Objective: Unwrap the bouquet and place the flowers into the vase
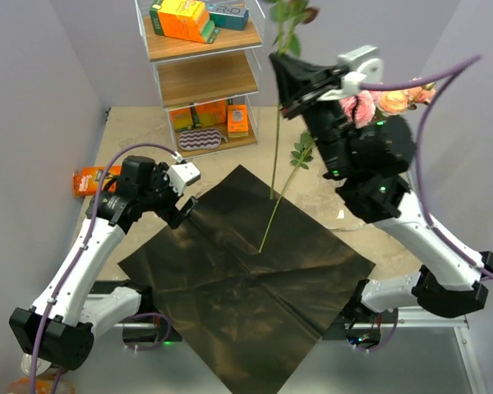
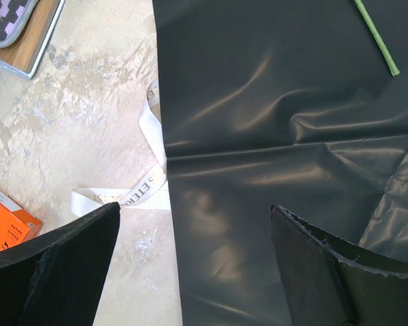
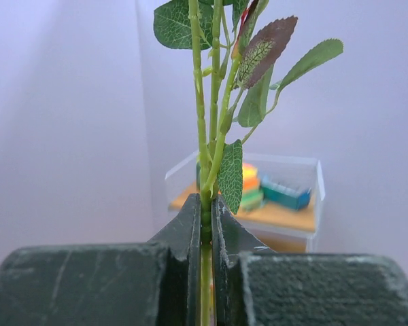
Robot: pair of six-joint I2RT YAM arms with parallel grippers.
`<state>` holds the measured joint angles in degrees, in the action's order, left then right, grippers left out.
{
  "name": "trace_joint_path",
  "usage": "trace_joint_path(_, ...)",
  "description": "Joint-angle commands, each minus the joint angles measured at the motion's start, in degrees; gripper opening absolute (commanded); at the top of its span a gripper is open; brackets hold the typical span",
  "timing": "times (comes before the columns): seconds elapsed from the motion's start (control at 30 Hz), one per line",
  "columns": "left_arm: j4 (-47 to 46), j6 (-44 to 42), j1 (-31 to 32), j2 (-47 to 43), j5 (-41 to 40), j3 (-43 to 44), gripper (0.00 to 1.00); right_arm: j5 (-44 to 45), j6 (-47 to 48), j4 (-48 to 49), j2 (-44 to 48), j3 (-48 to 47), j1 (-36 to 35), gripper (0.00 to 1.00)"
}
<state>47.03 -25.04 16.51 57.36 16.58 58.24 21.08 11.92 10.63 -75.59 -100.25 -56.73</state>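
Note:
The black wrapping paper [image 1: 246, 279] of the bouquet lies spread flat on the table. My right gripper [image 1: 292, 86] is raised high and shut on green flower stems [image 3: 205, 170] that stand upright with leaves above the jaws. One stem hangs down to the paper [image 1: 274, 164]. A second thin stem [image 1: 275, 222] slants over the sheet, and its cut end [image 2: 377, 37] shows in the left wrist view. Pink and peach rose heads [image 1: 390, 100] show behind the right arm. My left gripper [image 1: 181, 209] [image 2: 196, 210] is open over the paper's left edge, beside the pale ribbon [image 2: 149, 170]. The vase is hidden.
A wire shelf [image 1: 201, 74] with orange boxes stands at the back. An orange packet [image 1: 90, 179] [image 2: 7, 221] lies on the table left of the left arm. A patterned purple pad on a tray [image 2: 7, 20] sits at the shelf's bottom level.

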Motion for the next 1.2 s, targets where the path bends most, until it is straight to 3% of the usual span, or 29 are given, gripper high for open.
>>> trace_joint_path(0.0,-1.15,0.87,-0.25,0.20,1.26,1.53,0.95,3.94,11.16,1.58,2.20,-9.50,0.04,0.00)
trace_joint_path(0.2,-1.58,0.87,-0.25,1.17,1.53,1.53,0.95,12.66,21.98,8.69,6.85,-7.00,0.13,0.00)
trace_joint_path(0.33,-1.76,0.87,-0.25,1.96,1.97,1.97,0.95,21.87,29.37,19.30,12.03,-2.15,0.04,0.00)
trace_joint_path(0.47,-1.50,0.78,-0.25,3.10,2.67,2.93,0.95,25.05,38.95,28.29,15.12,2.33,0.13,0.00)
trace_joint_path(0.67,-1.76,1.39,-0.17,5.38,4.51,4.25,0.95,20.24,60.63,46.82,12.77,10.32,0.22,0.00)
trace_joint_path(0.73,-1.85,1.74,-0.17,5.74,5.04,4.69,0.95,16.46,62.69,50.26,11.26,12.18,1.61,0.00)
trace_joint_path(0.8,-1.94,1.83,-0.25,6.27,5.31,5.04,0.95,17.58,57.62,49.40,8.20,8.78,7.31,0.00)
trace_joint_path(0.97,-1.94,1.40,-0.25,5.74,4.52,4.69,0.95,14.96,38.39,34.47,6.43,4.36,21.37,0.00)
trace_joint_path(1.17,-2.20,0.60,-0.17,5.30,3.55,3.73,0.95,13.99,30.28,28.22,0.36,0.23,27.11,0.00)
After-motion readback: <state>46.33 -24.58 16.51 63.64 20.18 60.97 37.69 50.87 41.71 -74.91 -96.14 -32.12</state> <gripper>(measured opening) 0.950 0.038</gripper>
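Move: The right hand, high up with a pink-flower stem already in its shut fingers, is bound for the vase, which already holds blooms and stands about 9 cm farther forward, 24 cm to its right and 50 cm below. The last flower lies on the table with mid-stem some 4 cm ahead, 5 cm right and 62 cm below; the black wrap's middle is 21 cm back and 8 cm left at table height. From the left hand the vase is 10 cm ahead, 54 cm right, slightly lower. Carry the hanging flower about 25 cm to the right with the right hand, drawing back and lifting some 8 cm as it swings away from the last flower towards the vase. Then reach forward again roughly 11 cm, sinking slightly. Turn the hand about 60 degrees clockwise on the way and keep the fingers pinched on the stem. ##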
